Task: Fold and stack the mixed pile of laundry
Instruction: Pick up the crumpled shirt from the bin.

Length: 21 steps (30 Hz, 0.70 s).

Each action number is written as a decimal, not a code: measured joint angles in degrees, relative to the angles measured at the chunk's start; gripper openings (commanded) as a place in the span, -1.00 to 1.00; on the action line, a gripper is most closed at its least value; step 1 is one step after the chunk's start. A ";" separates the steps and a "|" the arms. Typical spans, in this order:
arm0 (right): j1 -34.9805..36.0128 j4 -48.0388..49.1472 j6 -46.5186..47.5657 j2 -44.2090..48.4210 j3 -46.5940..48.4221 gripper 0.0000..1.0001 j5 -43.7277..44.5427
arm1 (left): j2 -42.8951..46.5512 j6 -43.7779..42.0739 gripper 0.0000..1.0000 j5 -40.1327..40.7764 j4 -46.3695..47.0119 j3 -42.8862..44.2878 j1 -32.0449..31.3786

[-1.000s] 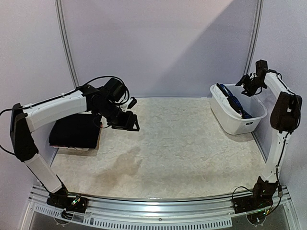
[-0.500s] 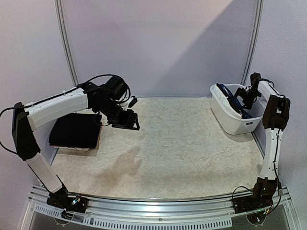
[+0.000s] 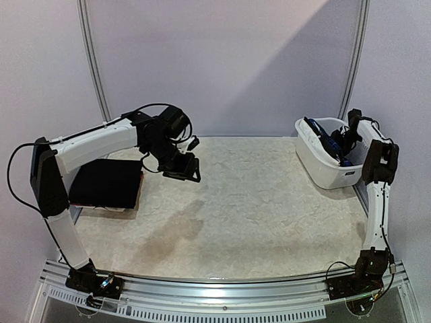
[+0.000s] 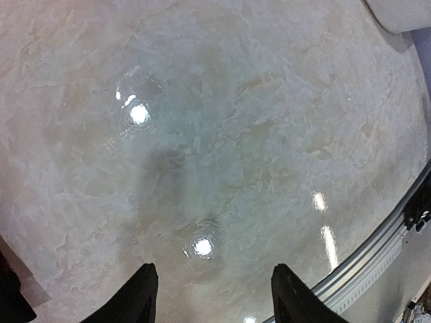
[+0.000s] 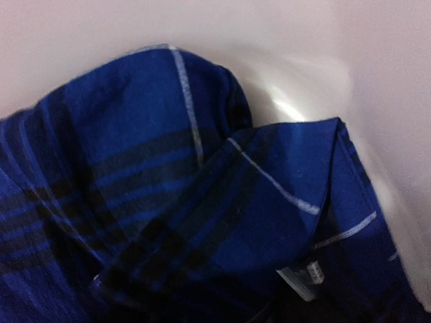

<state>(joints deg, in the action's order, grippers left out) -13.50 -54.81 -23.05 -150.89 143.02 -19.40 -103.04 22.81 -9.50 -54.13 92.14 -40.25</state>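
Note:
A folded black garment lies flat at the table's left side. The blue plaid shirt sits crumpled inside the white basket at the back right. It fills the right wrist view, very close. My right gripper reaches down into the basket onto the shirt. Its fingers are hidden in both views. My left gripper hangs over bare table right of the black garment, open with nothing between its fingertips. The red-black plaid garment is out of view.
The marbled tabletop spreads between the two arms. A metal rail runs along the near edge, also seen at the lower right of the left wrist view. The basket's white wall shows behind the shirt.
My right gripper has dropped from above the basket's rim down into it, onto the blue shirt. My left arm has shifted a little to the right, still open.

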 measured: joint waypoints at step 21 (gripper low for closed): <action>1.79 6.93 0.17 9.70 -5.99 -1.00 -5.18 | -2.45 0.42 0.11 0.55 -0.46 3.04 0.00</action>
<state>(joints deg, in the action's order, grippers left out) -11.70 -47.88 -22.87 -141.18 137.03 -24.58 -105.49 23.22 -8.95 -54.59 95.18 -40.25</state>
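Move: The crumpled blue shirt is right at my right hand, down in the bin: its middle lies about 4 cm to the left, 2 cm back and a couple of centimetres below. The black cloth stands in the bin roughly 8 cm left and 3 cm back, and the white cloth some 13 cm left, 3 cm back. From my left hand the shirt is about 60 cm right, 27 cm ahead and 12 cm lower. My right fingers, already partly closing, shut the rest of the way on a fold of the blue shirt while the hand creeps about 2 cm left and 1 cm forward, low in the bin. Then, keeping that pinch, I pull up ever faster, some 8 cm, easing a little farther left with the wrist tilting about 10 degrees. ##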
